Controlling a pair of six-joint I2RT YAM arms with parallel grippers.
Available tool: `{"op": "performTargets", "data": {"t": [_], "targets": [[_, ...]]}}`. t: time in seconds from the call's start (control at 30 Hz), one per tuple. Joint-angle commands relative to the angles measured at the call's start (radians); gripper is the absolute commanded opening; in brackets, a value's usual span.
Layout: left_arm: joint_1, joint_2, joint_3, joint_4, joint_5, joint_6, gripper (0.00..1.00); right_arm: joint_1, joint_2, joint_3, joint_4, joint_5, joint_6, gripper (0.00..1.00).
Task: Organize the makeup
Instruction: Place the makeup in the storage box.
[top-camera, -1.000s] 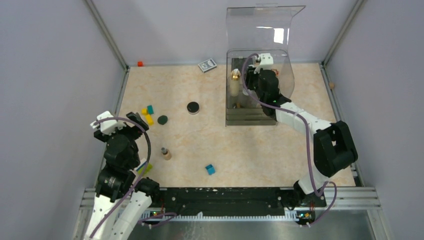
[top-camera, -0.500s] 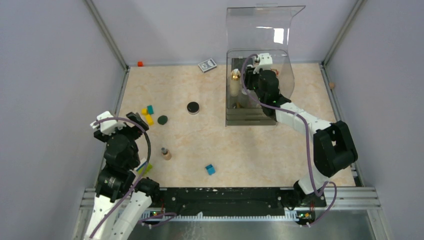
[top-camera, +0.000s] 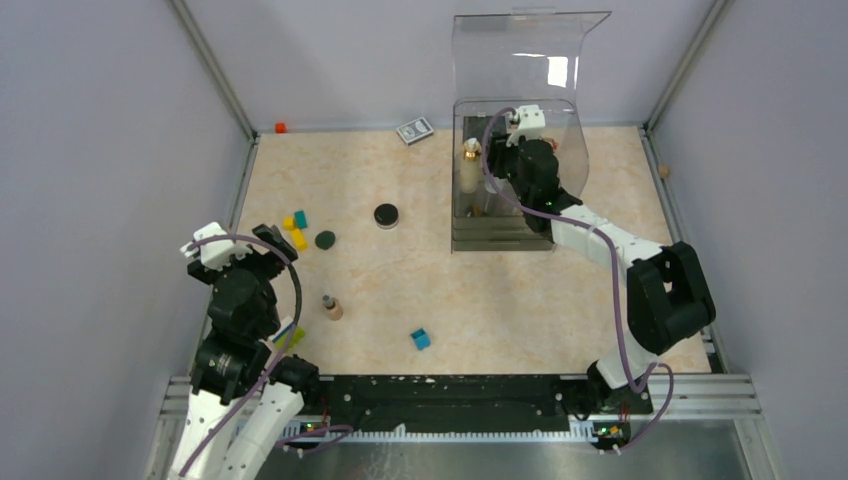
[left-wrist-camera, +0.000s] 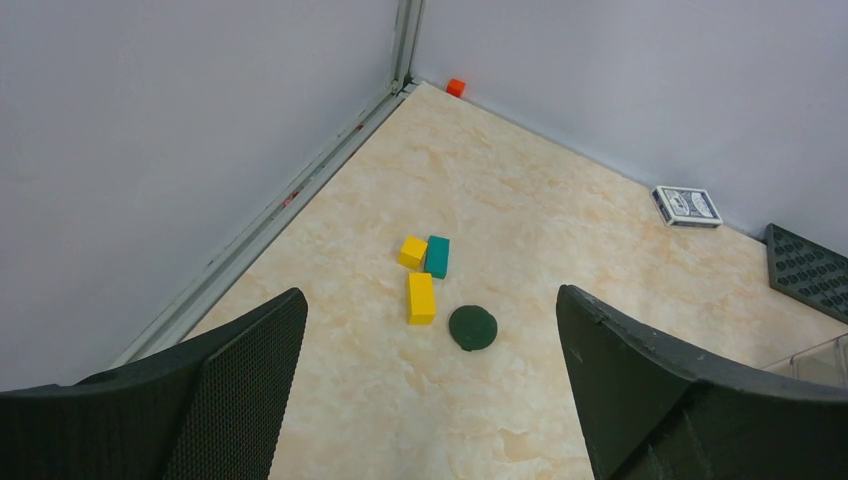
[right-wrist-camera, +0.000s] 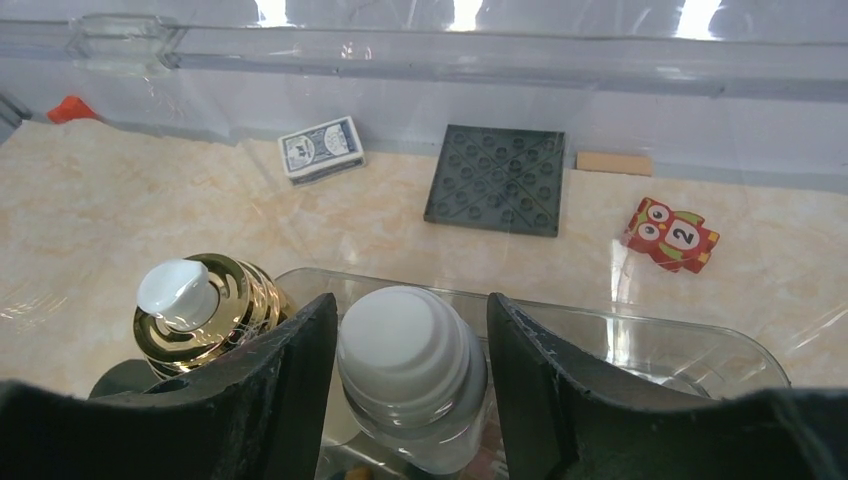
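Observation:
My right gripper (right-wrist-camera: 410, 308) reaches into the clear organizer (top-camera: 500, 232) at the back right. Its jaws stand open around the white bottle (right-wrist-camera: 410, 375), with a gap showing on the right side. The bottle stands upright in the organizer. Right beside it stands the gold-capped clear bottle (right-wrist-camera: 210, 305), also in the top view (top-camera: 470, 160). A black round compact (top-camera: 386, 215) and a tan tube (top-camera: 331, 307) lie on the table. My left gripper (top-camera: 240, 245) hovers wide open and empty near the left wall.
Yellow and green blocks (left-wrist-camera: 425, 270) and a dark green disc (left-wrist-camera: 472, 327) lie ahead of the left gripper. There is a blue cube (top-camera: 420, 339), a card box (top-camera: 414, 131), an orange cube (top-camera: 281, 128), a dark studded plate (right-wrist-camera: 497, 180) and an owl tile (right-wrist-camera: 670, 235). The organizer's lid (top-camera: 530, 45) stands raised.
The right gripper's jaws have spread apart from the white bottle, and its wrist has shifted slightly. The left arm has not moved.

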Motion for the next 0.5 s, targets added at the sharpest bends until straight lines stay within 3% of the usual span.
{"op": "performTargets", "data": {"t": [0.0,0.33,0.47], "targets": [[0.006,0.002,-0.007,0.042,-0.001,0.016,0.99,-0.007,-0.065,0.007,0.038,-0.006,-0.013,0.56],[0.006,0.005,-0.007,0.044,0.001,0.016,0.99,0.001,-0.256,0.071,-0.052,0.006,-0.002,0.56],[0.006,0.011,-0.007,0.048,0.010,0.017,0.99,0.095,-0.328,0.112,-0.087,0.045,-0.082,0.56]]}}
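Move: The white bottle stands in the open storage box, loose between the right hand's half-open fingers, its middle about 1 cm ahead and 5 cm below. The gold-capped bottle is roughly 5 cm left of the right hand, level with it and 6 cm lower. On the table, 13 cm down, the dark plate lies about 13 cm ahead and 2 left, the owl toy 10 ahead and 11 right. From the left hand, the white bottle is some 25 cm ahead, 43 right, 11 below. The white bottle, already released, is left behind as the right hand draws up off its cap, slowly at first and then quickly, about 11 cm, backing off some 4 cm towards the base and slightly right. The wrist tips the fingertips up about 10 degrees; the fingers stay half open, no longer around the bottle. ##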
